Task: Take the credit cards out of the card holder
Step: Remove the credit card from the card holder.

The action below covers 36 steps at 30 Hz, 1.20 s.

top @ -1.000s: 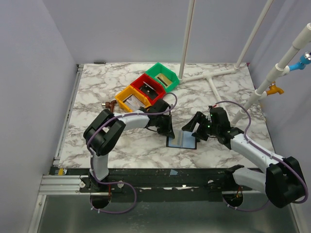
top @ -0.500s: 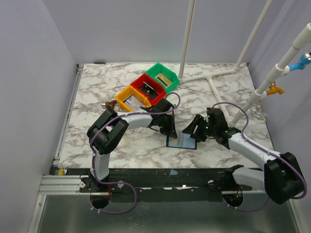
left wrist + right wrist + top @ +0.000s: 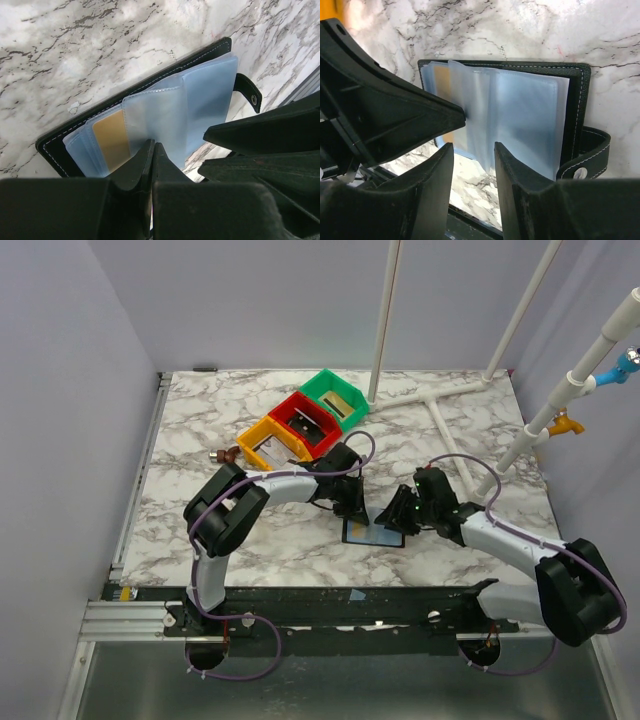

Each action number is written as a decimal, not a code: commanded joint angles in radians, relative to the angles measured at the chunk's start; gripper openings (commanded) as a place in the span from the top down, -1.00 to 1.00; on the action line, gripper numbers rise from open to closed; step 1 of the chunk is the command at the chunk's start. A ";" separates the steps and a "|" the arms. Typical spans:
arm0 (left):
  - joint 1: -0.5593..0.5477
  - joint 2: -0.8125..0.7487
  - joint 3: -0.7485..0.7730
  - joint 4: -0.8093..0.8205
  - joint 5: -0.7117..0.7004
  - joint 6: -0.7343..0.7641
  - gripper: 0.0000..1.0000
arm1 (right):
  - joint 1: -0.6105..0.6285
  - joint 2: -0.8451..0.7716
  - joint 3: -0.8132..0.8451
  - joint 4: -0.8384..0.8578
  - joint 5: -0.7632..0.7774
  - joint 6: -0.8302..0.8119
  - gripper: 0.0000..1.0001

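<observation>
The card holder (image 3: 372,533) lies open on the marble near the front edge, its bluish plastic sleeves (image 3: 170,115) fanned out. A tan-gold credit card (image 3: 111,142) sits in a left sleeve and shows faintly behind a sleeve (image 3: 442,80) in the right wrist view. My left gripper (image 3: 152,146) is shut, with its tip pressed onto the sleeves (image 3: 485,107). Nothing shows between its fingers. My right gripper (image 3: 472,150) hovers at the sleeves' near edge with a narrow gap between its jaws. A loose sleeve edge hangs just above that gap. The snap strap (image 3: 585,167) sticks out on the right.
Yellow (image 3: 267,443), red (image 3: 305,420) and green (image 3: 337,395) bins stand behind the left arm. A small brown object (image 3: 225,455) lies left of them. White pipes (image 3: 440,400) cross the back right. The black front rail (image 3: 350,595) runs just below the card holder.
My right gripper has come down at the card holder's edge and its jaws have narrowed. The left gripper has stayed shut on the sleeves.
</observation>
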 commanded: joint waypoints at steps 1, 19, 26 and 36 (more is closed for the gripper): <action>-0.008 0.022 0.020 0.007 0.019 -0.006 1.00 | 0.018 0.028 -0.004 0.011 0.058 0.003 0.17; -0.010 0.009 0.025 0.007 0.036 -0.006 1.00 | 0.059 0.129 0.058 -0.012 0.160 -0.022 0.57; -0.009 -0.019 0.046 -0.026 0.025 0.016 1.00 | 0.069 0.165 0.062 -0.024 0.183 -0.032 0.83; 0.004 -0.076 0.034 -0.077 -0.053 0.044 1.00 | 0.074 0.200 0.068 -0.054 0.212 -0.033 0.99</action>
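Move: The middle of the open card holder is about 1 cm ahead of your right hand and about 4 cm below it; the snap strap is roughly 9 cm to that hand's right, level with it fore and aft. For the left hand, already at the clear leaf, the holder's middle is about 3 cm to the right and 1 cm down. The yellow card's strip shows some 2 cm to the left hand's left, also about 1 cm down. Bring the right gripper down about 3 cm onto the clear sleeve by the holder's fold, easing forward about 1 cm from midway, and shut its part-open fingers as it goes. Tip those fingers some 10 degrees steeper. Keep the left gripper shut and nearly in place against the leaf. ##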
